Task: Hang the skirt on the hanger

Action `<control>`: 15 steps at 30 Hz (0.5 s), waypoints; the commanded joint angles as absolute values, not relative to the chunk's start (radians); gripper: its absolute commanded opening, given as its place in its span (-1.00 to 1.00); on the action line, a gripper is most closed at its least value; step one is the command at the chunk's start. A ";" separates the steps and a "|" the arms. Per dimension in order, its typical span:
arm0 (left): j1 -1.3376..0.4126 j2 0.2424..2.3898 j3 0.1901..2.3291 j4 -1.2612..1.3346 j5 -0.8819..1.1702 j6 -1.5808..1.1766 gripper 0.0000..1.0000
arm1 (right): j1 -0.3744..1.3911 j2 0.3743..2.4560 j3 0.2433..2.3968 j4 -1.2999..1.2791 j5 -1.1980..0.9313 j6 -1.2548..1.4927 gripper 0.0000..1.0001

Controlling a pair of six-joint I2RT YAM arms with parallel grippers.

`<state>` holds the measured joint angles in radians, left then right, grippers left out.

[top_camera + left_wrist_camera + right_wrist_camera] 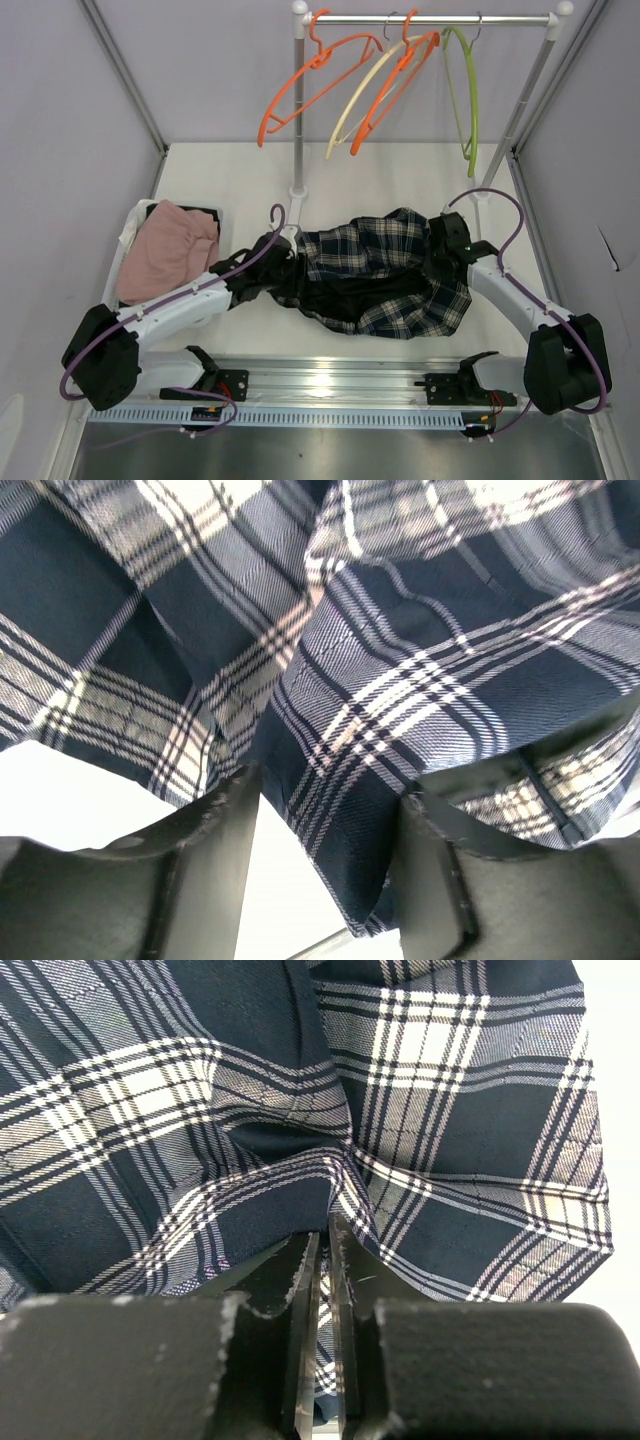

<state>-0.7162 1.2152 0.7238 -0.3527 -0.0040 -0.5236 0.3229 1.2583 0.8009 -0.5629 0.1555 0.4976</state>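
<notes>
The navy and white plaid skirt [385, 270] lies crumpled on the white table between the two arms. My left gripper [288, 262] is at its left edge. In the left wrist view its jaws [325, 820] stand open, with a hanging fold of the skirt [340, 780] between the fingers. My right gripper [442, 245] is at the skirt's right edge. In the right wrist view it [325, 1245] is shut on a pinch of the plaid cloth [300, 1150]. Several hangers hang on the rail behind: orange [310, 85], cream [365, 95], orange [395, 85], green [468, 95].
The rack's post [298, 120] stands just behind the skirt's left end, and its right leg [530, 95] slants at the back right. A pink garment [170, 250] lies in a bin [133, 222] at the left. A metal rail [330, 385] runs along the near edge.
</notes>
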 commanded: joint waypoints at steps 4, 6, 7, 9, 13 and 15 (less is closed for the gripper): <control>-0.729 1.187 0.696 -0.314 0.012 -0.528 0.10 | 0.336 1.233 0.850 -0.538 0.141 0.489 -0.45; -0.729 1.218 0.710 -0.314 0.005 -0.528 -0.28 | 0.336 1.220 0.853 -0.548 0.141 0.483 -0.31; -0.729 1.230 0.715 -0.316 0.005 -0.528 -0.41 | 0.334 1.216 0.860 -0.558 0.140 0.482 -0.20; -0.729 1.268 0.748 -0.319 -0.005 -0.528 -0.77 | 0.342 1.200 0.864 -0.564 0.138 0.477 -0.11; -0.729 1.341 0.814 -0.344 -0.044 -0.528 -1.00 | 0.399 1.123 0.871 -0.594 0.159 0.482 0.36; -0.727 1.376 0.854 -0.351 -0.046 -0.534 -1.00 | 0.436 1.091 0.879 -0.610 0.189 0.489 0.46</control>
<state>-0.7246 1.3430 0.7731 -0.3618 -0.0216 -0.5240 0.3939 1.1629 0.8257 -0.5869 0.1539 0.4938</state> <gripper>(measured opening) 0.034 0.713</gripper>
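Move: A fold at the skirt's left end stands between the left hand's half-open fingers, about 2 cm below their pads; the skirt's middle is some 17 cm to the right, level fore and aft. The rack's left foot lies roughly 12 cm straight ahead. The right hand's nearly shut tips are on a fold at the skirt's right end; from there the skirt's middle lies 14 cm left and 2 cm back, the rack's right foot about 11 cm ahead and 10 cm right. Downward by about 2 cm, after easing back a touch and coming forward again, the left hand shuts its half-open fingers and pinches the fold at the skirt's left end. The right fingers meanwhile spread wide and let go of the right-hand fold, and that hand rises some 3 cm while shifting about 2 cm left. ##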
